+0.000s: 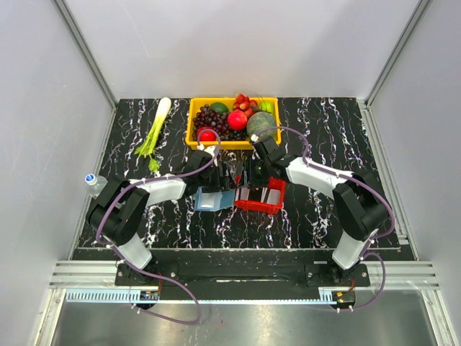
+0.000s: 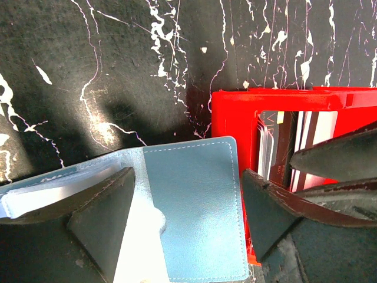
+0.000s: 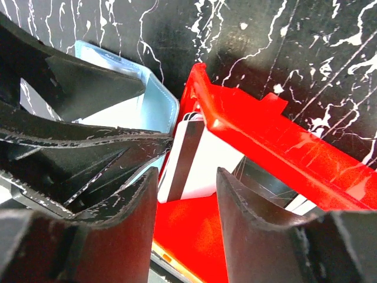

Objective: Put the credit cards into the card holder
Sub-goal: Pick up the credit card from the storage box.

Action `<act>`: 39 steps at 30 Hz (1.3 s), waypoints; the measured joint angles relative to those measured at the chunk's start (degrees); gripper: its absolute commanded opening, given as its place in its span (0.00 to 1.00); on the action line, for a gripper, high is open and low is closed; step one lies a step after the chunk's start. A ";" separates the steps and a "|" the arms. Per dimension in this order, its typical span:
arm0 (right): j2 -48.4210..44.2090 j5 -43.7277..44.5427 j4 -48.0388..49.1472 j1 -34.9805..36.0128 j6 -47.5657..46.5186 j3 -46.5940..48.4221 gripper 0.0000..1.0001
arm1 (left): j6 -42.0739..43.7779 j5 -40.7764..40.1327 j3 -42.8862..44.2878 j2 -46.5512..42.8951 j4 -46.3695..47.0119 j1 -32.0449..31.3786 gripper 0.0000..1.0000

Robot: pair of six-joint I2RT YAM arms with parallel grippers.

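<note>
The blue card holder lies open on the black table, paler inside with a white card in a pocket. My left gripper stands open over it, one finger on each side of its right half. Right beside it is a red tray holding several upright credit cards. My right gripper is open over the tray's left end, with nothing between its fingers. Just beyond them stands a white card with a dark stripe. In the top view both grippers meet between holder and tray.
A yellow basket full of fruit stands at the back middle, close behind both grippers. A green leek lies at the back left. A small clear bottle sits at the left edge. My two grippers nearly touch each other.
</note>
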 measured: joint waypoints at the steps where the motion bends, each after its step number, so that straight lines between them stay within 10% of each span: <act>1: 0.02 0.00 0.00 -0.20 0.26 0.00 0.51 | -0.02 0.00 0.00 0.00 0.00 0.00 0.77; 8: 3.26 -0.17 0.02 -0.46 1.95 0.42 0.51 | 0.00 0.11 0.00 0.00 0.00 0.00 0.77; 20: 2.58 -0.63 0.15 -0.44 2.99 0.90 0.13 | 0.02 0.20 0.00 0.00 -0.17 -0.11 0.77; 39: 1.70 -3.58 0.92 -0.72 -0.35 0.15 0.14 | 0.02 0.33 0.00 0.00 -0.20 -0.11 0.77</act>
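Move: The white credit card leaning at the storage box's left end lies almost under the right fingertips, about 1 cm back, 1 cm left and 4 cm down. The storage box's middle is some 4 cm right, 4 cm back and 5 cm down; the card holder's middle is roughly 10 cm left, 6 cm back and 7 cm down. From the left hand, that card lies about 5 cm right, 2 cm back and 1 cm lower. Down goes the right hand about 2.5 cm, fingers half open, tipping slightly, into the left end of the storage box; there the fingers close from both sides and pinch the card's upper part. Still closing, it comes back up some 2 cm, then keeps its grip almost in place. The left hand stays open around the card holder. ##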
